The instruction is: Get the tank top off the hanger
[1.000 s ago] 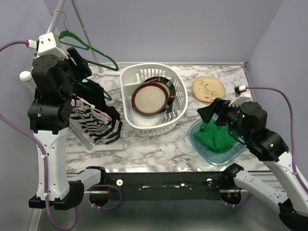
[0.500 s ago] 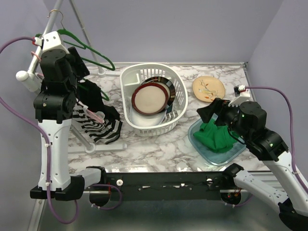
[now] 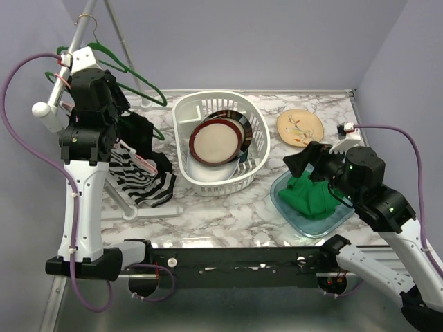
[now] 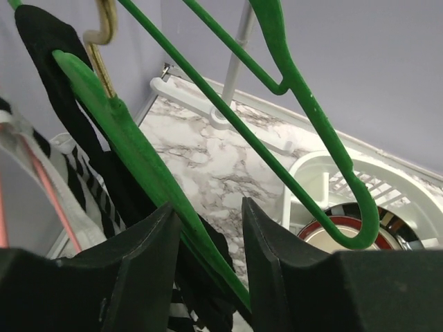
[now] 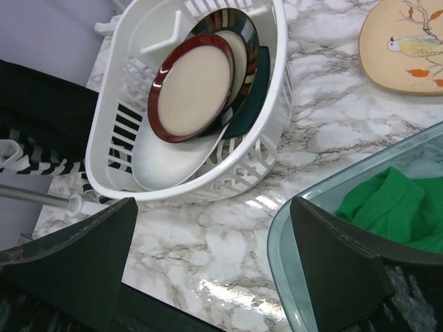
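A black tank top (image 4: 41, 48) hangs over the arm of a green hanger (image 4: 138, 152) on the rack at the far left; in the top view the tank top (image 3: 138, 131) droops below the green hanger (image 3: 135, 76). My left gripper (image 4: 208, 207) is raised to the rack (image 3: 123, 104). Its jaws stand on either side of that hanger arm, which lies against the left finger (image 4: 138, 263) with a gap to the right finger, so the gripper is open. My right gripper (image 5: 214, 207) is wide open and holds nothing above the table at the right (image 3: 304, 158).
A second green hanger (image 4: 304, 97) and a gold hook (image 4: 104, 34) hang close by. A zebra-striped garment (image 3: 131, 181) droops under the rack. A white basket (image 3: 256, 124) holds dishes, a bird plate (image 3: 300, 127) lies behind, and a glass dish (image 5: 291, 228) holds a green cloth (image 3: 308, 194).
My left arm has moved down and a little sideways toward the green hanger, and its jaws have narrowed around the hanger arm. The right arm has not moved.
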`<state>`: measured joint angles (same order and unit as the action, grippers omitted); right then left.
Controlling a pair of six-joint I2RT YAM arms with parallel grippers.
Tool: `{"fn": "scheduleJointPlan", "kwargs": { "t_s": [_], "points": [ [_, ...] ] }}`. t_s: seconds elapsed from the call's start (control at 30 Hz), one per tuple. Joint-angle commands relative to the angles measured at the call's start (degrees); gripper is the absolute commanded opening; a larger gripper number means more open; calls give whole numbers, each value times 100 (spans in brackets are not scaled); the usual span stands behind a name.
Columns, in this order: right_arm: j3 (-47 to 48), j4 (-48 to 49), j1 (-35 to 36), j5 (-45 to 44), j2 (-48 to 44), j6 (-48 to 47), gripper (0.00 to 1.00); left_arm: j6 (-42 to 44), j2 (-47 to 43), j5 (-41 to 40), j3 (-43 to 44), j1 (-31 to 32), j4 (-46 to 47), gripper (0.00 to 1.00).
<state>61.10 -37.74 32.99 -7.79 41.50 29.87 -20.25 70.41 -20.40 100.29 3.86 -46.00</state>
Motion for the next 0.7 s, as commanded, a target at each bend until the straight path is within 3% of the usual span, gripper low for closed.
{"fn": "scheduleJointPlan", "kwargs": {
  "t_s": [0.0,0.13,0.47,0.67],
  "points": [
    [7,-6,-12,50,-133,-104,100,-58,-1,194,-54,-17,293,45],
    [-54,21,-12,50,-151,-95,100,-67,69,282,209,-17,214,41],
    [-19,21,-12,102,-124,-86,100,-40,192,309,614,-17,12,5],
    [25,12,-12,129,-133,-51,100,-31,367,204,1132,-17,-339,0]
  ]
}}
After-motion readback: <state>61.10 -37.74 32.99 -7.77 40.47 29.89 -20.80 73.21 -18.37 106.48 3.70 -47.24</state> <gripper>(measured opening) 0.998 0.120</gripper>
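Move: The near shoulder of the green hanger carrying the black tank top already runs between the left hand's half-open fingers, about 1 cm ahead and level. The empty green hanger is some 7 cm ahead, 4 cm right and 2 cm higher; the white rail is roughly 10 cm left, 5 cm ahead and 8 cm above, and the pink hanger about 8 cm left, 1 cm back and 4 cm lower. From the right hand, the same green shoulder lies some 12 cm ahead, 42 cm left and 12 cm up. The left fingers close from half open to nearly shut, pinching the shoulder bar of the tank top's green hanger between their tips, while the hand at first barely shifts, edging less than 1 cm forward. As the grip comes shut the left hand starts to rise, about 2.5 cm in all, taking the pinched shoulder upward beside the rail with hardly any turn of the wrist. ##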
